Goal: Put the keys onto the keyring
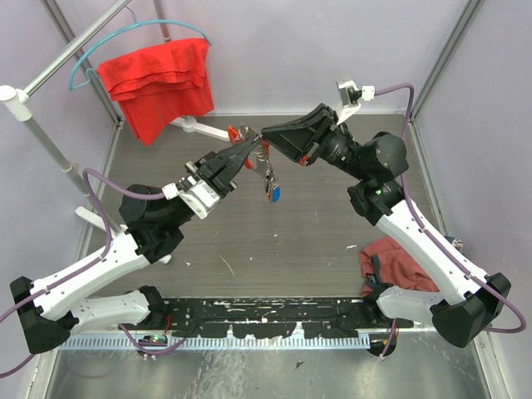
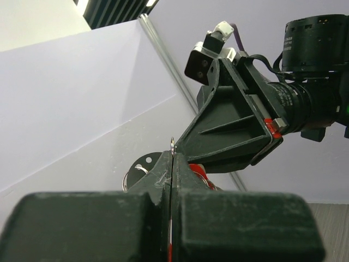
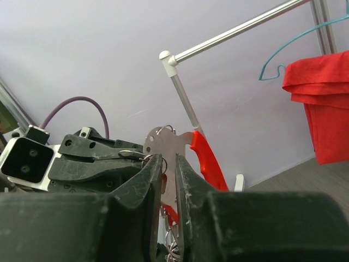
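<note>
Both grippers meet above the middle of the table. My left gripper (image 1: pixel 246 151) (image 2: pixel 172 158) is shut, and the thin edge of a metal keyring (image 2: pixel 172 144) sticks out between its tips. Beside them is a silver plate with holes (image 3: pixel 166 143) that has red handles (image 3: pixel 206 161). The keys (image 1: pixel 268 174) hang below the meeting point, with a blue tag (image 1: pixel 275 194) lowest. My right gripper (image 1: pixel 268 137) (image 3: pixel 170 161) faces the left one. Its jaws are a narrow gap apart, with the plate showing in the gap and a small ring (image 3: pixel 158 161) by its left finger.
A red cloth (image 1: pixel 158 79) hangs on a blue hanger (image 1: pixel 141 37) from a rack pole (image 1: pixel 75 50) at the back left. The rack's white foot (image 1: pixel 195 125) lies behind the grippers. A dull red cloth (image 1: pixel 391 262) lies beside the right arm.
</note>
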You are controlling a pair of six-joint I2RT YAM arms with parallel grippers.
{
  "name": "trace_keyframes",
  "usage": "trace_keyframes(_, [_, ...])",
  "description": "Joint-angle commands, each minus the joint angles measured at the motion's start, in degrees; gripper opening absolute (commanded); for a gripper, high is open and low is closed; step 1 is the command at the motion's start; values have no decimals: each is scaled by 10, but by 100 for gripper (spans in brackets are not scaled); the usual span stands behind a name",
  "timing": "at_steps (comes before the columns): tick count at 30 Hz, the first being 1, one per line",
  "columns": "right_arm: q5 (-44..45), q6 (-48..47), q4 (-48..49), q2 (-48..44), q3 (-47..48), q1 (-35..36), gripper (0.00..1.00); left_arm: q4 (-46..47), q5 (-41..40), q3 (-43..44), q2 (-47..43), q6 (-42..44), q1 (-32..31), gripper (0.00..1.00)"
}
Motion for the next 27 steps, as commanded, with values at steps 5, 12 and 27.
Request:
trace_keyframes(5, [9,-78,-60,-27,42,-2,32,50,30,-2,-12,-4,-5,0])
trace_keyframes(12, [4,-154,-82,-64,46,-2,42,38,30,-6,-26,-15,-5,0])
trace_keyframes(27, [-176,-402,-220,-87,126,-2,42,35,124,1,-50,-165,-5,0])
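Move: The red key hangs at the right fingertips, about 2 cm below that hand's point and 1 cm back. The keyring's metal plate with red handles is some 4 cm to the left and 1 cm ahead of the right hand, about 2 cm lower; the blue key dangles on the chain roughly 10 cm below and 3 cm back. From the left hand, which already grips the ring, the red key is about 3 cm to its right, 1 cm ahead and 1 cm lower. The right fingers come free of the red key and ring, spreading from slightly open to nearly half open. After a tiny forward dip, that hand backs away about 5 cm, also going right and up, and rolls some 30 degrees. The left hand keeps its pinch on the ring, drawing it back about 3.5 cm and a little up while turning roughly 10 degrees clockwise. ##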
